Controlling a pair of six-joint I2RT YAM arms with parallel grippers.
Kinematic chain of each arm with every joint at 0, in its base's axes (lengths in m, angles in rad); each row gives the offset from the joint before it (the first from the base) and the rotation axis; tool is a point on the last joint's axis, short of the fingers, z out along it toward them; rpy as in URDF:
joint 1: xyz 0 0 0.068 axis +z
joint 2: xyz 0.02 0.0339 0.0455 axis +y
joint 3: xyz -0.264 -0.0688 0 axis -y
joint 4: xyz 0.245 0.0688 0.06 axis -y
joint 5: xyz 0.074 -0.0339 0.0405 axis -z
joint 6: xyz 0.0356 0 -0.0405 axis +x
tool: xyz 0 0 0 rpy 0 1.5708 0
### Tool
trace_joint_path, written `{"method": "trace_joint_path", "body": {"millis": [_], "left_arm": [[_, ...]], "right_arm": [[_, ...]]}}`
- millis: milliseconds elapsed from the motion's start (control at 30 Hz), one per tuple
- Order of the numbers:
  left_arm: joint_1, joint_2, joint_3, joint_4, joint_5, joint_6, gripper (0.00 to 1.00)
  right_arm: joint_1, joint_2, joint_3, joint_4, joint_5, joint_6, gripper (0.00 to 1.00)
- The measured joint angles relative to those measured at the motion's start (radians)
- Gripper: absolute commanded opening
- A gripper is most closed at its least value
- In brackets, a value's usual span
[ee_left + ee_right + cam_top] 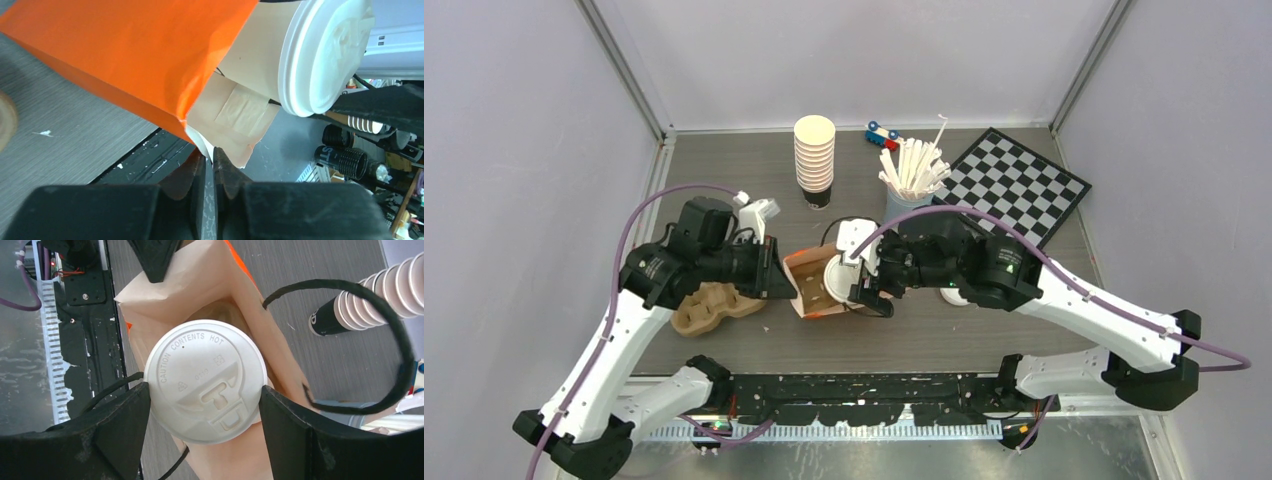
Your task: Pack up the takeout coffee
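An orange paper bag (809, 300) with a kraft inside stands upright mid-table, its mouth facing up. My left gripper (776, 270) is shut on the bag's rim; in the left wrist view the fingertips (211, 155) pinch the paper edge of the bag (125, 55). My right gripper (862, 290) is shut on a takeout coffee cup (838, 277) at the bag's mouth. In the right wrist view both fingers press the sides of its white sip lid (205, 365), with the bag's opening (200, 285) behind it. The same lid (325, 55) shows in the left wrist view.
A brown pulp cup carrier (709, 308) lies under the left arm. At the back stand a stack of lidless cups (814, 150), a light-blue cup of white sticks (909, 190), a small toy car (882, 135) and a checkerboard (1014, 185). A small white object (954, 297) peeks from under the right arm.
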Motion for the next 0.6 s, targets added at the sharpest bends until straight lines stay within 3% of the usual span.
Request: {"method": "trace_joint_path", "body": {"millis": [100, 333, 600], "left_arm": [[0.031, 0.001, 0.013, -0.013, -0.002, 0.009, 0.19], [0.113, -0.024, 0.014, -0.029, 0.002, -0.012, 0.40], [0.137, -0.043, 0.042, -0.115, 0.008, -0.098, 0.51]], "right_arm": [[0.035, 0.014, -0.008, 0.027, 0.022, -0.008, 0.74], [0.108, 0.056, -0.044, 0.117, 0.075, -0.005, 0.74], [0.136, 0.103, -0.093, 0.203, 0.127, -0.008, 0.74]]}}
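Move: The free half of the orange bag, where the lidded cup in the right hand is going, lies about 5 cm to that hand's left, 1 cm back and some 15 cm below. The first packed cup sits roughly 4 cm ahead, 4 cm right and 10 cm below the right hand. The left hand pinches the bag's left rim corner right at its fingertips; from this hand the bag's free half is about 6 cm right, level fore and aft, 13 cm down, and the tray some 18 cm left, 2 cm ahead, 20 cm down. The lidded cup, still gripped by the right hand, travels left across the bag's mouth by about 5 cm and increasingly down, some 3.5 cm, away from above the packed cup and into the free half. The bag's rim corner is let go as the left fingers open to about half; that hand eases some 2.5 cm left and slightly up, swinging forward and back again while turning roughly 10 degrees counter-clockwise. ##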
